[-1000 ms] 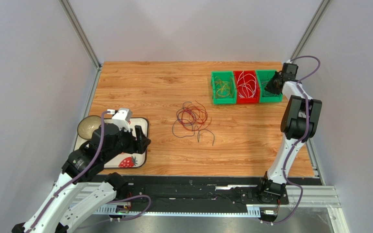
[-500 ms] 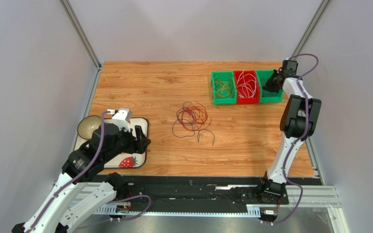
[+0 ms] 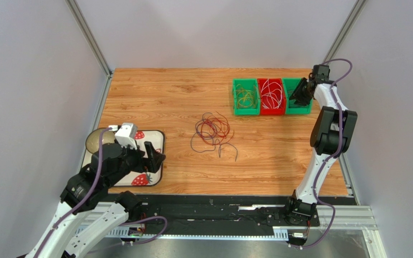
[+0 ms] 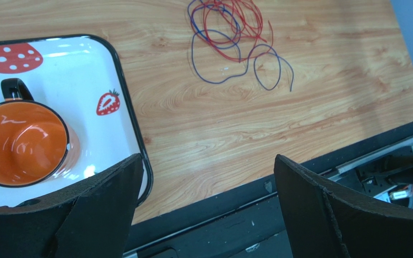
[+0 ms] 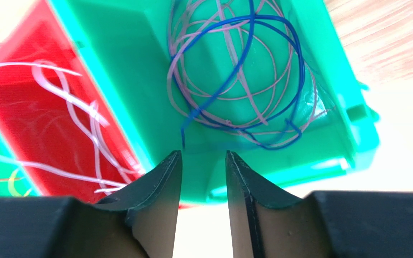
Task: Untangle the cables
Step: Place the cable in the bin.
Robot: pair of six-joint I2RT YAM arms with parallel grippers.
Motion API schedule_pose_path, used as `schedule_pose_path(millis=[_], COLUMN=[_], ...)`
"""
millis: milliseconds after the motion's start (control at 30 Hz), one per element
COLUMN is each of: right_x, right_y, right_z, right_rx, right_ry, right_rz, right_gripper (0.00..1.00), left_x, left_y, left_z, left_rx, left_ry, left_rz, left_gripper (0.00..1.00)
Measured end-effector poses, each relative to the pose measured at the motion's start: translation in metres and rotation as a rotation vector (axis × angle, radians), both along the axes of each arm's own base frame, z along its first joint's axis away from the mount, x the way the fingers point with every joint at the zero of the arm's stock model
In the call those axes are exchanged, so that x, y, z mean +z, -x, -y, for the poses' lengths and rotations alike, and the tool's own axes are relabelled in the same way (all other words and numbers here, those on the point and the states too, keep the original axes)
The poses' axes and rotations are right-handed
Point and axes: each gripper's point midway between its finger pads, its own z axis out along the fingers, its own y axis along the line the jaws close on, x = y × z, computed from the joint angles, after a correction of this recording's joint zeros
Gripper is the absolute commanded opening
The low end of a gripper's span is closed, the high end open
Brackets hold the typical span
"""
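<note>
A loose tangle of red and dark blue cables point(image 3: 212, 133) lies mid-table; the left wrist view shows the cables point(image 4: 230, 32) ahead of my left gripper point(image 4: 207, 161). That gripper point(image 3: 155, 156) hovers wide open and empty over the tray's right edge, well left of the tangle. My right gripper point(image 3: 298, 91) hangs over the right green bin point(image 3: 297, 102). Its jaws point(image 5: 203, 155) are open by a narrow gap with nothing between them. Just beyond the fingertips, a blue cable point(image 5: 295, 70) and pink ones point(image 5: 203, 97) lie coiled in that bin point(image 5: 111, 54).
A red bin point(image 3: 271, 95) with white cables and a left green bin point(image 3: 246, 97) with yellowish cables stand beside the right one. A strawberry-print tray point(image 4: 85, 75) holds an orange mug point(image 4: 20, 142), with a bowl point(image 3: 96, 141) at its left. A black rail point(image 3: 219, 201) runs along the near edge.
My right gripper's jaws have parted above the right green bin. My left gripper has opened wider and its arm has drawn back a little to the left.
</note>
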Motion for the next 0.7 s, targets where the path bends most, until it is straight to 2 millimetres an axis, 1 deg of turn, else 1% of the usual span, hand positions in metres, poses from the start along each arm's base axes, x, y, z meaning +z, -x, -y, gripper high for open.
schedule_pose_path(millis=[67, 133, 267, 333, 400, 500, 533, 633, 667, 700], right_x=[0.012, 0.028, 0.065, 0.082, 0.099, 0.109, 0.109, 0.102, 0.099, 0.096], right_y=[0.001, 0.003, 0.006, 0.01, 0.017, 0.035, 0.045, 0.073, 0.08, 0.087], right_z=[0.0, 0.001, 0.0, -0.002, -0.009, -0.022, -0.03, -0.053, -0.06, -0.068], right_rx=[0.001, -0.001, -0.004, -0.002, 0.006, 0.02, 0.03, 0.061, 0.073, 0.087], right_ry=[0.007, 0.019, 0.042, 0.05, 0.058, 0.064, 0.064, 0.06, 0.06, 0.06], right_rz=[0.009, 0.024, 0.081, 0.107, 0.135, 0.151, 0.152, 0.134, 0.128, 0.125], right_gripper=[0.41, 0.41, 0.41, 0.41, 0.41, 0.41, 0.41, 0.41, 0.41, 0.41], left_x=[0.007, 0.018, 0.048, 0.063, 0.082, 0.123, 0.139, 0.197, 0.215, 0.24], left_y=[0.002, 0.004, 0.01, 0.013, 0.017, 0.027, 0.031, 0.048, 0.054, 0.064], left_z=[-0.004, -0.007, -0.015, -0.023, -0.038, -0.054, -0.058, -0.072, -0.077, -0.085], left_rx=[0.02, 0.03, 0.059, 0.101, 0.168, 0.201, 0.203, 0.203, 0.204, 0.207], left_ry=[0.032, 0.074, 0.201, 0.275, 0.367, 0.497, 0.537, 0.649, 0.682, 0.726], left_rz=[0.031, 0.077, 0.224, 0.29, 0.371, 0.523, 0.572, 0.716, 0.755, 0.811], left_gripper=[0.99, 0.99, 0.99, 0.99, 0.99, 0.99, 0.99, 0.99, 0.99, 0.99])
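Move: The red-and-blue tangle lies about 15 cm back and 34 cm left of the right hand, roughly 8 cm lower. That hand is over the near part of the right green bin, whose middle is 4 cm ahead and 1 cm right; the red bin is 10 cm left and 4 cm ahead. From the left hand the tangle is some 20 cm ahead and 22 cm right; the mug is 5 cm ahead and 8 cm left, well below. Lift the empty right gripper about 10 cm straight up off the filled green bin, then carry it back and left past the bins' near side towards the tangle, keeping its fingers part open. Meanwhile swing the wide-open left gripper up and away from the tangle, some 24 cm higher, drifting left and back, rolling its left side down and tipping its fingers from below level to well above. ##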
